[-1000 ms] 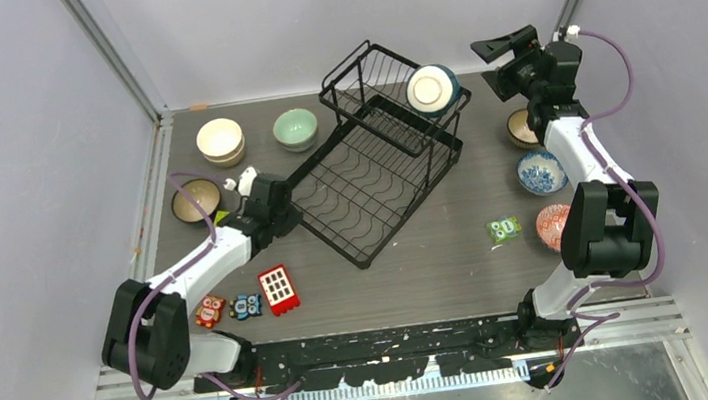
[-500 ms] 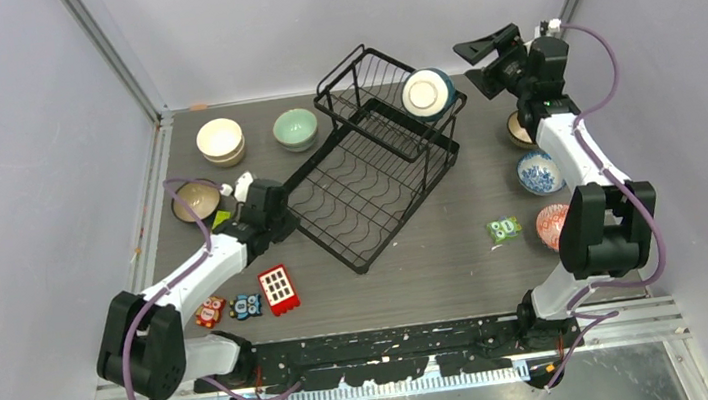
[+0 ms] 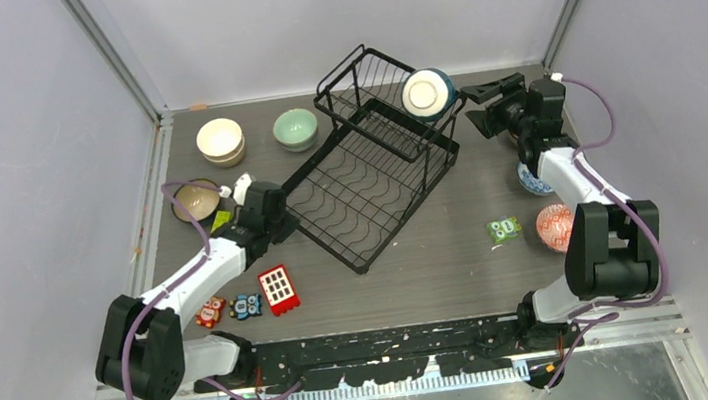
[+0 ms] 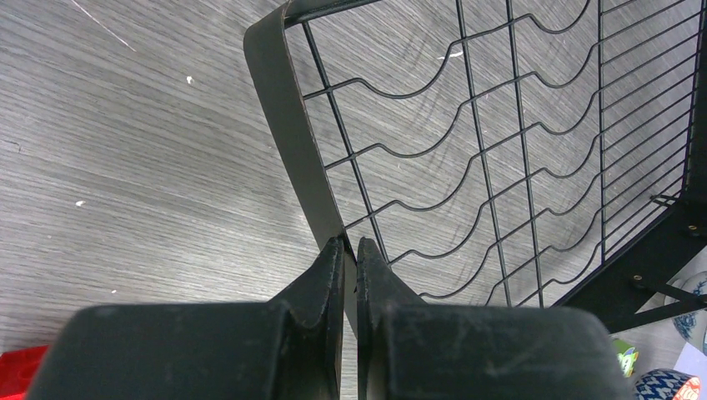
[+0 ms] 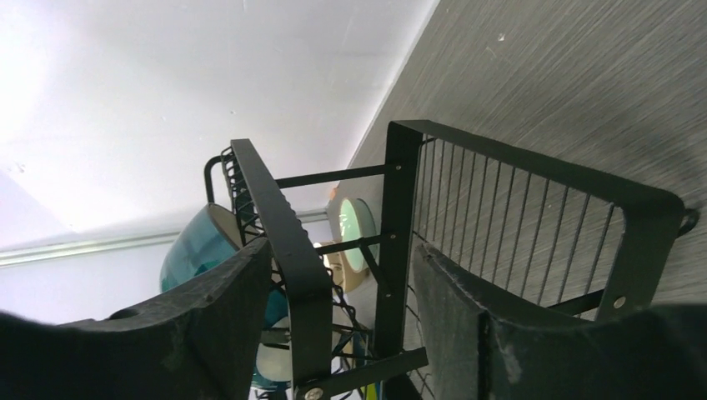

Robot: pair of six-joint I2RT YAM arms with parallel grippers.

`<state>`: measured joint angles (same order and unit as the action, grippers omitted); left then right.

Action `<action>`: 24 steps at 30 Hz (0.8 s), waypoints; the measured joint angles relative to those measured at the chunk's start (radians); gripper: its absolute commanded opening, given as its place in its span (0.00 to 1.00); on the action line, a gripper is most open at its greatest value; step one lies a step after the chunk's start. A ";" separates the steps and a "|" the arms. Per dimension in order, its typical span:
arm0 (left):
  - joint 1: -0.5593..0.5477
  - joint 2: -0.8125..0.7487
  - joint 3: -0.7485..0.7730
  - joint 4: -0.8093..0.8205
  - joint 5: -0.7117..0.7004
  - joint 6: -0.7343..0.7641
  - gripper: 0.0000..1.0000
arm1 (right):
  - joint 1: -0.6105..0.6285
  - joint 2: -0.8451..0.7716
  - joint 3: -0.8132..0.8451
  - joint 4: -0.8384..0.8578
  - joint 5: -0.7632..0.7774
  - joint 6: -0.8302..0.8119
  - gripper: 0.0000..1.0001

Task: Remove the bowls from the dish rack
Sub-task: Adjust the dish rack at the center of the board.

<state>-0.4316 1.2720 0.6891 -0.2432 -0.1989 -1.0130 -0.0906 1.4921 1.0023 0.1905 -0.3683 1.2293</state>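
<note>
The black wire dish rack (image 3: 367,173) lies skewed mid-table. One dark teal bowl (image 3: 428,93) stands on edge in its raised basket. My left gripper (image 3: 277,207) is shut on the flat rim band (image 4: 288,150) at the rack's near-left corner; the left gripper (image 4: 350,246) pinches that band. My right gripper (image 3: 473,111) is open at the basket's right end. In the right wrist view the right gripper (image 5: 342,275) straddles a black basket bar (image 5: 283,225), with the teal bowl (image 5: 196,246) behind it. On the table are cream (image 3: 220,140), pale green (image 3: 296,128), brown (image 3: 195,200) and red patterned (image 3: 554,227) bowls.
A blue-and-white bowl (image 3: 532,180) sits partly under my right arm. Toy blocks lie near the front: a red one (image 3: 278,289), small robots (image 3: 226,308) and a green one (image 3: 504,230). Grey walls close in the back and both sides.
My right gripper has come down and leftward to the basket's end, its jaws narrowing. The rack and my left gripper have shifted slightly left.
</note>
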 measured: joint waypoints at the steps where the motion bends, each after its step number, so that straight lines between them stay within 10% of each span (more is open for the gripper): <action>1: 0.000 0.000 0.000 0.000 0.000 0.000 0.00 | 0.000 -0.008 -0.010 0.007 0.000 0.007 0.63; 24: -0.030 0.011 0.002 -0.001 -0.024 0.035 0.00 | 0.010 -0.106 -0.156 0.165 0.021 0.112 0.01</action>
<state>-0.4614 1.2835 0.6914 -0.2440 -0.2230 -0.9783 -0.0807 1.3865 0.8467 0.3553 -0.3473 1.3411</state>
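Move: From the right hand, the right corner of the dish rack's upper tier is almost between the open fingers: about 1 cm ahead, 1 cm left and some 2 cm above. The teal bowl on that tier sits roughly 2 cm ahead, 8 cm left and 3 cm up; the blue-and-white bowl on the board is 6 cm back, 18 cm right and 21 cm below. From the left hand, the same rack corner is some 15 cm ahead, 35 cm right and 17 cm higher. Close the right fingers from wide open onto the end rail of the rack's upper tier, near its right corner, lifting the hand about 1 cm and tipping the fingers up some 5 degrees as they shut. Once the rail is pinched, draw it back about 2 cm. Keep the left gripper pinching the lower tier's left rim, nearly in place. ##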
